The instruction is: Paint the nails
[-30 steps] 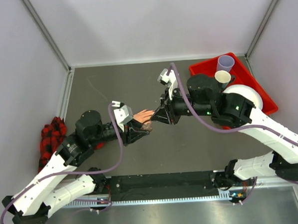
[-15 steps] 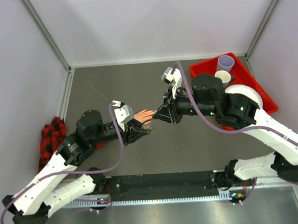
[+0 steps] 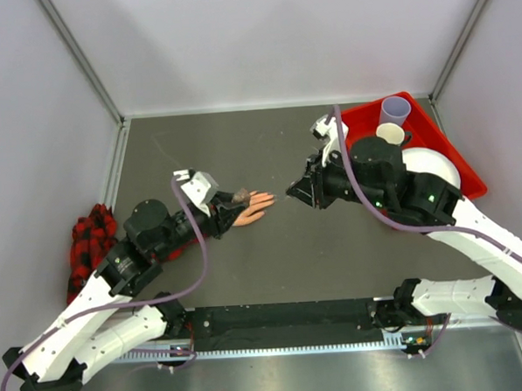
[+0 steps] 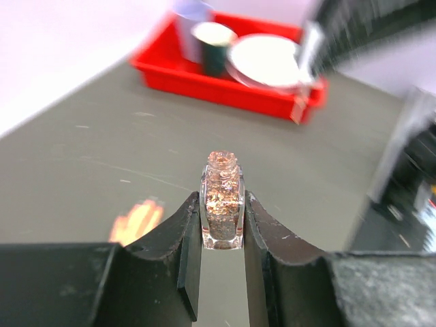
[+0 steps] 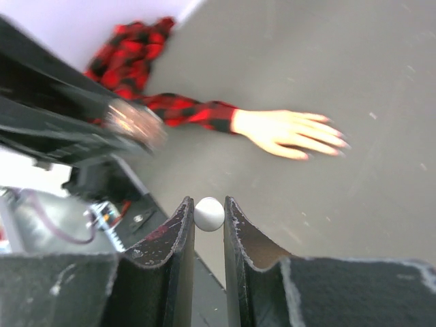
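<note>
My left gripper is shut on a small clear nail polish bottle of copper glitter, its neck uncapped; the bottle also shows in the top view. It hangs high above the table, in the top view over the back of the peach mannequin hand, which lies flat with its fingers pointing right. The nails are tiny and blurred. The plaid sleeve trails left. My right gripper is a little right of the fingertips, shut on a white round cap. Any brush under the cap is hidden.
A red tray at the back right holds a white plate, a lilac cup and a dark cup. The sleeve's bunched end lies at the table's left edge.
The two grippers have pulled apart. My left gripper has drawn back left with the bottle, and my right has moved right with the cap. The mannequin hand now shows more fully between them.
</note>
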Action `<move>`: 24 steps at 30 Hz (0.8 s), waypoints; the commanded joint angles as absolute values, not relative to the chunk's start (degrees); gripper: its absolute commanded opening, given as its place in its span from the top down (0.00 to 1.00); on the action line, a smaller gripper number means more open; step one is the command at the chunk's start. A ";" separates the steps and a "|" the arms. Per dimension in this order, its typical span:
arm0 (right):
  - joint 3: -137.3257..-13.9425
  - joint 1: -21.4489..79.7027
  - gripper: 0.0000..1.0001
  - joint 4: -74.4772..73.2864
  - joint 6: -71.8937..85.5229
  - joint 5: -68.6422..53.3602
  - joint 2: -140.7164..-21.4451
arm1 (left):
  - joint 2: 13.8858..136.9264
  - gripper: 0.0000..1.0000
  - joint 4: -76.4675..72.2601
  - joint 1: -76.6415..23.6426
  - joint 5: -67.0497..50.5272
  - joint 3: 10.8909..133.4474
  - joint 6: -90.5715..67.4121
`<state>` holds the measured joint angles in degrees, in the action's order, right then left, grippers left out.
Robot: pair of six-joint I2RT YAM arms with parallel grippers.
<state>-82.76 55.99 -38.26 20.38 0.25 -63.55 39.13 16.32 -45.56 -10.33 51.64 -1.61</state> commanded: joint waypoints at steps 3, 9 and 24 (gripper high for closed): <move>-71.66 49.85 1.00 -26.21 25.22 4.23 -62.22 | 38.23 1.00 -5.30 -45.70 10.34 48.70 -4.92; -60.84 46.67 1.00 -11.19 24.88 3.16 -68.09 | 43.85 1.00 -21.78 -45.70 17.56 43.77 -2.29; -51.51 46.67 1.00 17.48 21.97 3.95 -86.48 | 66.00 1.00 -54.66 -27.16 9.50 36.83 -8.45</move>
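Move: The right hand grips the white polish cap; the nails of the dummy hand lie some 19 cm ahead of it, about 4 cm to the left and roughly 33 cm below. The dummy palm is about 9 cm left of the nails and 3 cm nearer the base; the polish bottle in the left grip sits roughly 9 cm left of the right hand, level with it. From the left hand the nails are about 19 cm ahead, 6 cm right and 31 cm down. With the cap still pinched and its tilt almost unchanged, the right hand drops steeply, some 22 cm, while reaching about 12 cm forward and latterly a little left towards the nails, turning slightly clockwise and stopping short of any visible contact. Meanwhile the left hand clears the bottle away, swinging it about 19 cm forward and then somewhat left, rising briefly before sinking back, as its wrist turns some 40 degrees counter-clockwise to point nearly straight out over the table. ##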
